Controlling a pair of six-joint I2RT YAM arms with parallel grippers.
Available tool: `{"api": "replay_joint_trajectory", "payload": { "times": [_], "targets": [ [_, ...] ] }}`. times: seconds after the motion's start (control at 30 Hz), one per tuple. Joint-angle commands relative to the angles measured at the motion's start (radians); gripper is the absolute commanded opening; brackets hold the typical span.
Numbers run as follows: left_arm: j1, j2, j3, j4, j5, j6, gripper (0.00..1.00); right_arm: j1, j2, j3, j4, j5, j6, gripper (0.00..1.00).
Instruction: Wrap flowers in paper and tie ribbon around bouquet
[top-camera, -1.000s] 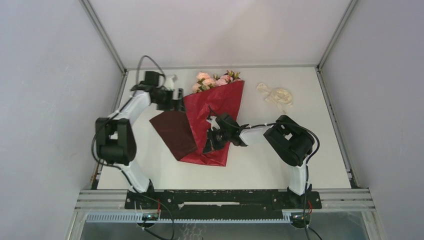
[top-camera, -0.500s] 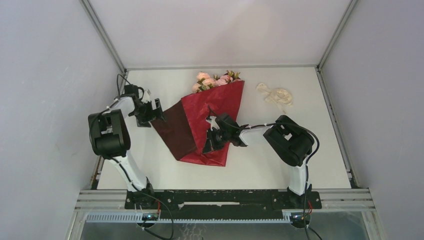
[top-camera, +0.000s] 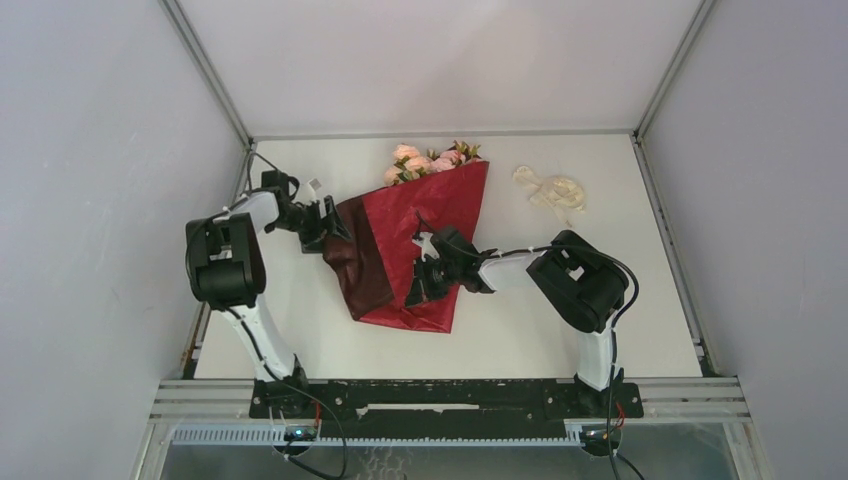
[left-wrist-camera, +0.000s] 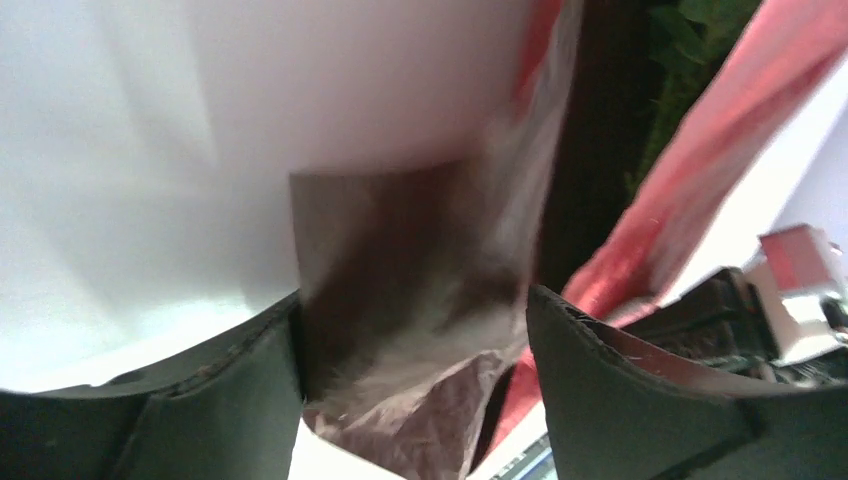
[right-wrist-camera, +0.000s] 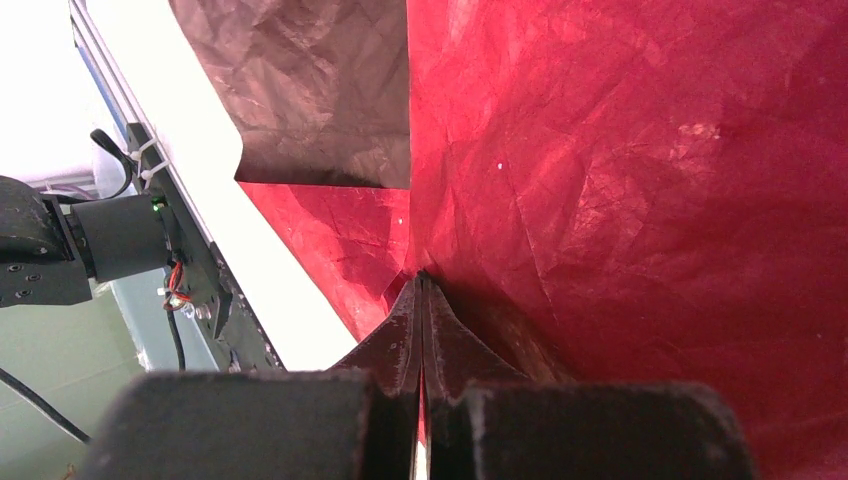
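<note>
The red paper (top-camera: 445, 215) lies as a cone round the flowers (top-camera: 430, 160), whose pink heads stick out at its far end. A darker flap (top-camera: 358, 265) of the paper spreads to the left. My left gripper (top-camera: 328, 222) is at the flap's upper corner; in the left wrist view it (left-wrist-camera: 412, 300) stands open with the flap's corner (left-wrist-camera: 420, 250) between its fingers. Shut, my right gripper (top-camera: 418, 288) rests on the cone's middle, its tips (right-wrist-camera: 420, 275) pressed into a crease of the paper (right-wrist-camera: 620, 150). The ribbon (top-camera: 550, 188) lies loose at the back right.
The white table (top-camera: 300, 330) is walled by grey panels with a metal frame. The right arm's elbow (top-camera: 580, 275) sits right of the cone. Green leaves (left-wrist-camera: 690, 60) show inside the paper in the left wrist view.
My left gripper came down onto the flap's upper corner, and the flap has bunched narrower. The right arm and the ribbon have not moved.
</note>
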Motion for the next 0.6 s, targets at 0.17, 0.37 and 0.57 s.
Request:
{"api": "replay_joint_trajectory", "payload": {
  "times": [0.17, 0.37, 0.57],
  "targets": [
    [-0.047, -0.127, -0.060, 0.038, 0.264, 0.003, 0.54, -0.008, 0.014, 0.000, -0.014, 0.025, -0.025, 0.00],
    [-0.059, -0.191, -0.094, 0.077, 0.228, 0.023, 0.14, -0.016, 0.023, -0.001, 0.025, -0.011, -0.002, 0.00],
    [-0.170, -0.292, -0.087, 0.073, 0.210, 0.076, 0.02, -0.040, 0.045, -0.001, 0.062, -0.046, 0.027, 0.00]
  ]
}}
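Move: The left edge of the paper, the dark side flap, runs between the left hand's open fingers, roughly level ahead-and-back, some 2 cm to the right and 1 cm below. The red flap's border is about 10 cm to the right, while the flower heads lie roughly 16 cm ahead and 21 cm right. The right hand's shut tips rest on the red flap just below them; the left paper edge is about 13 cm ahead and 18 cm left of that hand. Rightward and slightly back first, then mostly upward, the left hand carries the dark paper edge towards the bouquet, about 5 cm across and 6 cm up, turning its tips about 10 degrees. Its wide-open fingers shut along the way and pinch the edge, while the right hand's closed fingertips stay put on the red flap, still holding it down. ##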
